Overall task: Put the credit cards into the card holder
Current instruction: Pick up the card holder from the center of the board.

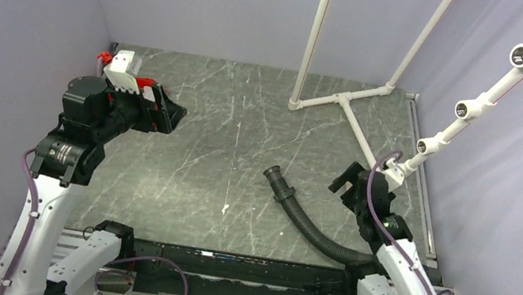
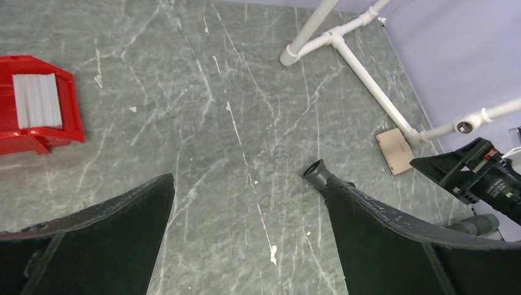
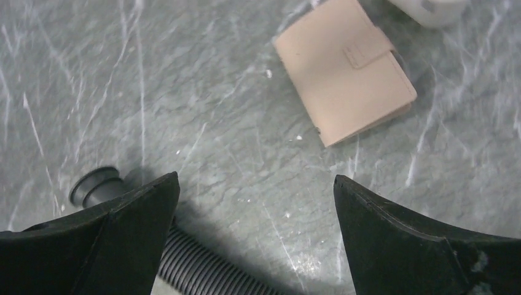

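The card holder (image 3: 344, 67), a tan wallet-like sleeve with a small tab, lies flat on the marble tabletop ahead of my right gripper (image 3: 255, 177), which is open with nothing between its fingers. In the left wrist view the card holder (image 2: 394, 150) rests beside a white pipe, far to the right. My left gripper (image 2: 249, 179) hangs open and empty above bare tabletop; in the top view it (image 1: 174, 113) is at the left. A red bin (image 2: 37, 107) holds a white ridged stack (image 2: 37, 100); whether these are the credit cards I cannot tell.
A black corrugated hose (image 1: 296, 209) runs across the table from my right arm's base; its open end (image 3: 95, 184) lies by my right gripper's left finger. A white pipe frame (image 1: 346, 101) stands at the back right. Grey walls enclose the table.
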`<state>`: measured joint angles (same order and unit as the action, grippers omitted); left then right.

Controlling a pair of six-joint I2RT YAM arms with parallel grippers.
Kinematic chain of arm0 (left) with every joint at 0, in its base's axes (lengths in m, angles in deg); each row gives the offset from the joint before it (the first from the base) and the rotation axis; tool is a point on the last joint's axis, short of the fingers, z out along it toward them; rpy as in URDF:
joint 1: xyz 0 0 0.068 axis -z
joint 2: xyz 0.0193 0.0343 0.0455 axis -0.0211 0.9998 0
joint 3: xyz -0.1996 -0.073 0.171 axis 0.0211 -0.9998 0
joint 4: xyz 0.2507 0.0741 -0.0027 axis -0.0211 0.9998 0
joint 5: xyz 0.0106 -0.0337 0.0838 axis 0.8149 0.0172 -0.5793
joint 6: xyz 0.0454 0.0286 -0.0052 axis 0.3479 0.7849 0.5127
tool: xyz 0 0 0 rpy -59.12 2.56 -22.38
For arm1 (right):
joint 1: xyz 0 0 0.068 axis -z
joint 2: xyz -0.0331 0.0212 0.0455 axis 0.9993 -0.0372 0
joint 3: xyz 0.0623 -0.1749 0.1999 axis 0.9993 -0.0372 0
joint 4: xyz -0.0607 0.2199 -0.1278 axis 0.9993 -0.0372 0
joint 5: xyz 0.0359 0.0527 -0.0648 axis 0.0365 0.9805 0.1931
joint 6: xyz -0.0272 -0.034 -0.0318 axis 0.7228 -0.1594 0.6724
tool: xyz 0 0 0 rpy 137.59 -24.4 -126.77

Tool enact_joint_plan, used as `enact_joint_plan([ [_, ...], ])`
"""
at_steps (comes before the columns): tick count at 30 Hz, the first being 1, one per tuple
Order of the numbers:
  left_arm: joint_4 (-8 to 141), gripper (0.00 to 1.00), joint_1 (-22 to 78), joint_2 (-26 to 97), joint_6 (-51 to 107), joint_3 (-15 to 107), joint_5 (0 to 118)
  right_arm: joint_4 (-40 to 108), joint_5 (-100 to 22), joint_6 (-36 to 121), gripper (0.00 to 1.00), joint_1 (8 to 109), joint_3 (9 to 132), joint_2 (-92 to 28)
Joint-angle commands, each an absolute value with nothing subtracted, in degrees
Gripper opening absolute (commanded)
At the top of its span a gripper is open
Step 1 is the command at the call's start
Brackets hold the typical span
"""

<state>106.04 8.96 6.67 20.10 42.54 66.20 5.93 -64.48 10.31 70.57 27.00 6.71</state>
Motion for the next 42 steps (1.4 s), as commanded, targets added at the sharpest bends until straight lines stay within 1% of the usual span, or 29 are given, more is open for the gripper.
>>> enact_joint_plan([
  [1,103.0,0.99,9.1,5.9,20.1,41.0,70.3,14.5,-72.0,-2.0,0.99,73.1,20.2,10.6],
  [5,103.1,0.99,9.1,5.6,20.1,40.5,70.7,21.5,-72.5,-7.4,0.99,77.3,13.9,10.0],
  [10,103.2,0.99,9.2,5.7,19.9,41.0,72.4,30.9,-70.4,-9.5,0.95,82.6,8.9,6.3],
  [13,103.8,0.99,9.1,5.9,20.2,41.6,72.5,36.6,-69.0,-10.8,0.82,85.0,6.3,4.9],
  [18,104.2,0.99,9.1,5.5,20.3,42.0,72.6,43.5,-67.8,-11.9,0.70,87.6,3.4,2.6],
  [21,104.4,0.99,9.1,5.4,20.4,42.0,72.7,46.3,-66.5,-12.7,0.66,89.8,2.5,0.3],
  [22,104.5,0.99,9.1,5.4,20.5,42.0,72.7,47.8,-65.8,-12.8,0.63,90.3,2.1,-0.4],
  [23,104.6,0.99,9.2,5.5,20.6,42.0,72.8,48.7,-65.4,-12.9,0.56,90.5,1.8,-1.0],
  [25,105.0,0.99,9.1,5.6,20.8,42.2,72.9,49.9,-65.3,-13.1,0.38,90.7,1.8,-2.7],
  [27,105.2,0.99,9.1,5.6,21.0,42.4,72.9,51.1,-65.1,-13.3,0.31,91.1,1.8,-4.9],
  [28,105.2,0.99,9.1,5.7,21.0,42.4,73.1,52.0,-64.8,-13.1,0.23,91.3,1.7,-5.9],
  [30,105.4,0.99,9.1,5.7,20.9,42.4,73.9,54.0,-63.8,-12.3,0.02,91.4,1.5,-7.7],
  [31,105.4,0.99,9.2,5.8,20.6,42.2,74.6,54.7,-63.0,-11.7,0.00,91.4,1.5,-8.2],
  [34,105.1,0.99,9.1,6.6,19.5,41.5,78.4,58.1,-58.7,-7.6,0.00,91.4,1.1,-8.4],
  [39,105.0,0.99,9.1,11.7,16.2,40.2,86.0,62.5,-43.0,2.4,0.00,90.6,1.2,-6.0],
  [42,102.9,0.99,9.1,16.1,13.4,39.3,91.3,61.8,-40.5,5.5,0.00,88.4,1.7,-3.4],
])
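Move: The card holder lies about 9 cm ahead of the open right hand, some 5 cm to its right and 11 cm below. The white pipe joint is roughly 10 cm to the right of the holder and level with it; the black hose's mouth is about 15 cm to the hand's left and 5 cm ahead, also some 10 cm below. From the left hand the holder is around 43 cm to the right, 9 cm ahead and 34 cm lower. The right hand sinks about 10 cm while sweeping some 8 cm to its right, to beside the near end of the card holder, swinging clockwise by about 35 degrees, rolling its left side up and closing its fingers fully on nothing, then with them shut it heads back left about 5 cm, turning back counter-clockwise, rising and edging forward, until the tips are close by the holder's near edge, where a touch can't be made out. Meanwhile the empty left hand, fingers wide open, drifts some 4 cm right and 3 cm down, turning clockwise about 15 degrees, mostly at the very end. ##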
